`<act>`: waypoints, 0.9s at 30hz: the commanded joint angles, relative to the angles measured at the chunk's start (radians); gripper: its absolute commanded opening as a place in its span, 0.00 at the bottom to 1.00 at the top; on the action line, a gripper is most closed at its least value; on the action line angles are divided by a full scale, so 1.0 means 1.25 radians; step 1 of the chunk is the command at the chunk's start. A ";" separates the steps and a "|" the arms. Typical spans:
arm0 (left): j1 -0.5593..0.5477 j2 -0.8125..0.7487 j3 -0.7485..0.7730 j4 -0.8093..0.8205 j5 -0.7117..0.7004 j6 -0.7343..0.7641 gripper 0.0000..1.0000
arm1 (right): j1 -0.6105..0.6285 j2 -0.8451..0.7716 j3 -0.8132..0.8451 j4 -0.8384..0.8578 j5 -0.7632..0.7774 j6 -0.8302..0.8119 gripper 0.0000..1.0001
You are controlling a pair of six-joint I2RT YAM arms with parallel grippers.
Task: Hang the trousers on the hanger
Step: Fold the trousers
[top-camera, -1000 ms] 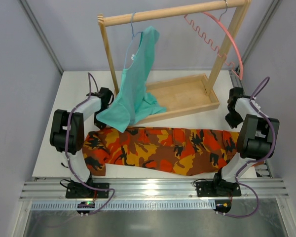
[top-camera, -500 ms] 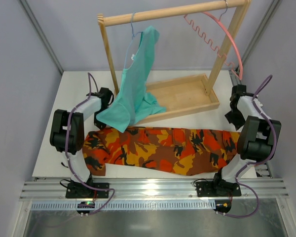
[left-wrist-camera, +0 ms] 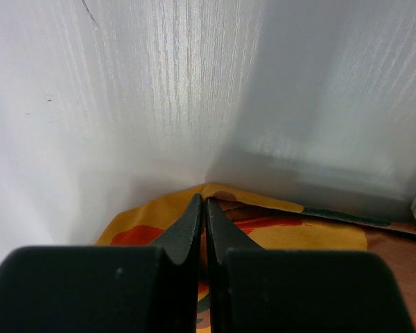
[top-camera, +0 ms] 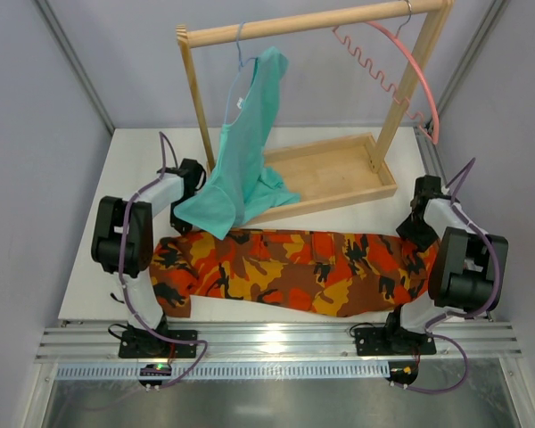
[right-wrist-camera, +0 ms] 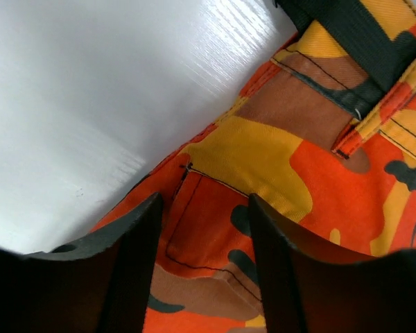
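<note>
The camouflage trousers (top-camera: 294, 272) lie flat lengthwise along the front of the white table. The pink hanger (top-camera: 412, 62) hangs by its metal hook from the right end of the wooden rail, apart from both arms. My left gripper (top-camera: 176, 214) is shut, its tips (left-wrist-camera: 205, 200) just over the yellow corner of the trousers (left-wrist-camera: 298, 232) at their left end. My right gripper (top-camera: 410, 232) is open and hangs over the trousers' right end. In the right wrist view its fingers (right-wrist-camera: 204, 201) straddle an orange pocket patch of the trousers (right-wrist-camera: 319, 180) without gripping it.
A wooden rack stands at the back, its tray base (top-camera: 339, 174) on the table and its rail (top-camera: 312, 22) overhead. A teal garment (top-camera: 250, 152) on a thin hanger droops from the rail onto the tray and the table beside my left arm.
My right gripper has opened and swung down and inward over the trousers' right end. The left arm and the trousers have not moved.
</note>
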 commanded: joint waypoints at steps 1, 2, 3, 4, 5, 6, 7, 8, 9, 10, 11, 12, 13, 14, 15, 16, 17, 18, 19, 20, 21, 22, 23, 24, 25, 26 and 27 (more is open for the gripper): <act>0.005 0.012 0.025 -0.021 -0.042 -0.009 0.00 | -0.003 0.026 -0.005 0.057 -0.009 -0.024 0.52; 0.006 0.013 0.026 -0.023 -0.046 -0.014 0.01 | -0.003 0.038 -0.005 0.056 -0.004 -0.017 0.49; 0.009 0.012 0.028 -0.028 -0.049 -0.018 0.00 | -0.003 0.043 -0.005 0.058 -0.001 -0.014 0.45; 0.008 0.012 0.030 -0.032 -0.051 -0.020 0.00 | -0.003 0.048 -0.005 0.062 0.010 -0.011 0.35; 0.011 0.011 0.030 -0.034 -0.053 -0.030 0.00 | -0.003 0.052 -0.005 0.062 0.020 -0.008 0.31; 0.017 0.009 0.030 -0.037 -0.052 -0.036 0.00 | -0.003 0.059 -0.002 0.061 0.025 -0.006 0.25; 0.023 0.011 0.028 -0.040 -0.048 -0.041 0.00 | -0.003 0.061 0.000 0.057 0.034 0.001 0.14; 0.027 0.012 0.029 -0.042 -0.046 -0.046 0.01 | -0.003 0.066 0.002 0.050 0.066 0.007 0.04; 0.037 0.013 0.029 -0.043 -0.043 -0.053 0.01 | -0.004 0.070 0.007 0.046 0.078 0.011 0.04; 0.041 0.013 0.028 -0.043 -0.041 -0.054 0.00 | -0.004 0.073 0.009 0.041 0.090 0.016 0.04; 0.042 0.014 0.023 -0.043 -0.041 -0.054 0.00 | -0.005 0.075 0.012 0.036 0.114 0.022 0.04; 0.048 0.014 0.024 -0.045 -0.044 -0.056 0.01 | -0.007 0.079 0.018 0.030 0.132 0.028 0.04; 0.051 0.015 0.023 -0.048 -0.049 -0.057 0.00 | -0.007 0.084 0.022 0.015 0.146 0.034 0.04; 0.053 0.017 0.024 -0.053 -0.057 -0.057 0.01 | -0.009 0.086 0.025 0.008 0.160 0.046 0.04; 0.060 0.018 0.025 -0.055 -0.058 -0.057 0.00 | -0.013 0.089 0.031 0.007 0.175 0.045 0.04; 0.062 0.018 0.025 -0.056 -0.060 -0.057 0.01 | -0.015 0.093 0.033 0.003 0.178 0.046 0.04; 0.064 0.018 0.026 -0.059 -0.064 -0.057 0.01 | -0.018 0.094 0.036 -0.002 0.185 0.049 0.04; 0.068 0.019 0.025 -0.060 -0.067 -0.056 0.01 | -0.023 0.096 0.042 -0.003 0.191 0.049 0.04; 0.070 0.018 0.025 -0.061 -0.068 -0.056 0.01 | -0.023 0.099 0.044 -0.008 0.197 0.051 0.04; 0.070 0.019 0.026 -0.062 -0.073 -0.057 0.01 | -0.025 0.097 0.045 -0.011 0.199 0.053 0.04; 0.074 0.020 0.028 -0.067 -0.084 -0.058 0.01 | -0.028 0.096 0.045 -0.012 0.210 0.054 0.04; 0.076 0.023 0.029 -0.071 -0.091 -0.065 0.01 | -0.032 0.096 0.048 -0.014 0.213 0.056 0.04; 0.078 0.026 0.030 -0.075 -0.096 -0.067 0.01 | -0.036 0.094 0.048 -0.016 0.214 0.057 0.04; 0.080 0.027 0.030 -0.077 -0.100 -0.067 0.01 | -0.040 0.091 0.048 -0.013 0.215 0.059 0.04; 0.081 0.028 0.029 -0.077 -0.101 -0.069 0.00 | -0.042 0.091 0.047 -0.011 0.215 0.061 0.04; 0.084 0.027 0.028 -0.077 -0.102 -0.072 0.01 | -0.045 0.090 0.048 -0.011 0.215 0.064 0.04; 0.090 0.029 0.029 -0.076 -0.102 -0.074 0.00 | -0.046 0.094 0.056 -0.018 0.214 0.065 0.04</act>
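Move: The trousers' far edge, at a stitched orange corner, lies right between the open right fingers, about 1 cm ahead and 2 cm below the hand point. The black strap at the waist end is some 8 cm to the hand's right, level fore and aft; the wooden tray's middle is roughly 17 cm ahead and 27 cm left. From the left hand, already pinching the other end of that edge, the stitched corner is about 57 cm right and 5 cm back. The right fingers close on the stitched corner at the trousers' far edge and pinch it as the hand sinks about 1.5 cm; keeping hold, the hand then draws about 2 cm to the right towards the black strap. The left hand keeps its pinch and eases 1 cm left, turning some 10 degrees counter-clockwise, so the two pull apart. ##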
